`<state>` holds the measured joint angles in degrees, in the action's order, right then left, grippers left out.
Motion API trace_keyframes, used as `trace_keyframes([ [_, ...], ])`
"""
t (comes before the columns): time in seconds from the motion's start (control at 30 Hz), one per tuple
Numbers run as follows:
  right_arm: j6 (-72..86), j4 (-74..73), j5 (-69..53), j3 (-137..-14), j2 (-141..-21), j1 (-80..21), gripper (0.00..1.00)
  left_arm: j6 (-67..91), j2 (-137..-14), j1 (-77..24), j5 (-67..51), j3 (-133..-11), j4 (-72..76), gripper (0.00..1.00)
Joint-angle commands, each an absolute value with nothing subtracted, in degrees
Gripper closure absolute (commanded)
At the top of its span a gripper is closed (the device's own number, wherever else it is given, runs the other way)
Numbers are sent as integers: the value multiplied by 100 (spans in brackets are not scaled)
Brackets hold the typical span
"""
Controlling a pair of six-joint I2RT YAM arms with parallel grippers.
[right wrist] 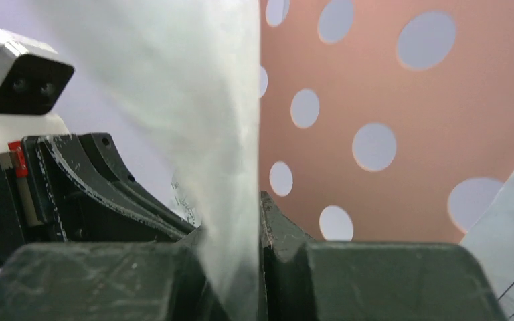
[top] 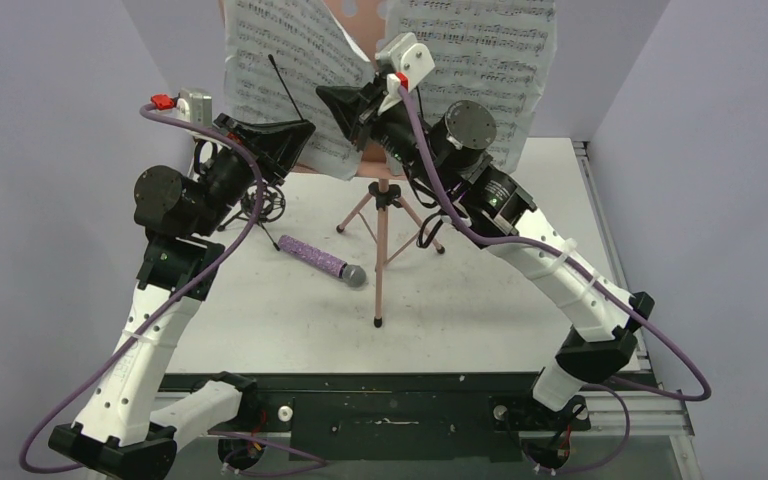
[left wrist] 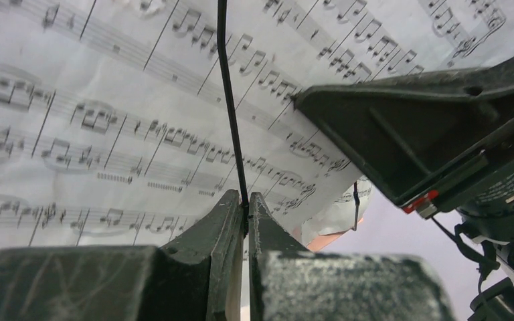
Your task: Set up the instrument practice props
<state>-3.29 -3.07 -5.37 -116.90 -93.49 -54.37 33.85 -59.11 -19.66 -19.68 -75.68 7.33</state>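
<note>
The pink music stand (top: 384,235) stands on its tripod mid-table, and its perforated desk (right wrist: 388,100) fills the right wrist view. Two sheet-music pages lean on the desk, one left (top: 275,60) and one right (top: 485,55). My left gripper (top: 305,128) (left wrist: 246,207) is shut on a thin black wire arm (left wrist: 231,100) (top: 285,85) sticking up in front of the left page. My right gripper (top: 327,97) (right wrist: 254,207) is shut on that left page's edge (right wrist: 221,134). The purple glitter microphone (top: 320,260) lies flat on the table. The black tripod mic holder (top: 265,205) stands behind my left arm.
The two grippers sit close together in front of the stand's desk, and each shows in the other's wrist view. Purple cables (top: 440,190) trail from both arms. Grey walls close in the table (top: 260,320) at the back and sides.
</note>
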Motion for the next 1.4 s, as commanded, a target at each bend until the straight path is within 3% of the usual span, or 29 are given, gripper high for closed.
trace_keyframes([
  [0.0, -657, -241, -696, -12176, -9466, -5414, 95, 3387, -5794, -1956, -2182, -7624, 1063, 100],
  [0.5, -1177, -765, -1279, -12886, -10025, -5439, 95, 3390, -5797, -1951, -2194, -7604, 1028, 100],
  [0.57, -1204, -773, -1238, -12892, -10060, -5435, 91, 3412, -5825, -1951, -2207, -7618, 1021, 99],
  [0.6, -1204, -773, -1206, -12888, -10075, -5435, 84, 3424, -5846, -1953, -2237, -7631, 1015, 95],
  [0.67, -1208, -773, -1138, -12892, -10089, -5433, 58, 3424, -5854, -1951, -2258, -7631, 1003, 87],
  [0.7, -1212, -769, -1101, -12886, -10090, -5438, 50, 3427, -5858, -1953, -2243, -7623, 1002, 83],
  [1.0, -1133, -389, -796, -12308, -9748, -5441, 41, 3364, -5790, -1951, -2123, -7578, 927, 59],
  [1.2, -1005, -104, -561, -11858, -9402, -5441, 37, 3313, -5646, -1953, -1999, -7482, 870, 30],
  [1.37, -850, 327, -539, -11287, -8916, -5441, 24, 3331, -5465, -1952, -1949, -7333, 891, 10],
])
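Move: The left fingers are shut on the bend of the stand's left page holder. The left music sheet's middle lies roughly 5 cm ahead of them, 4 cm left and 6 cm higher. From the right hand, pinching that sheet's right edge, its middle is about 4 cm ahead, 5 cm left and 1 cm up; the right page holder stands some 2 cm ahead and 15 cm right, the right sheet's middle about 4 cm ahead and 22 cm right. Keep the left gripper still, holding the page holder, while the right gripper lifts the pinched sheet edge about 2.5 cm, then carries it some 3 cm left and nearly 4 cm down to straighten the sheet on the stand. Then open both grippers, the left letting go of the holder where it is, and ease the right one back to the right along the sheet with its fingers still straddling the edge. ##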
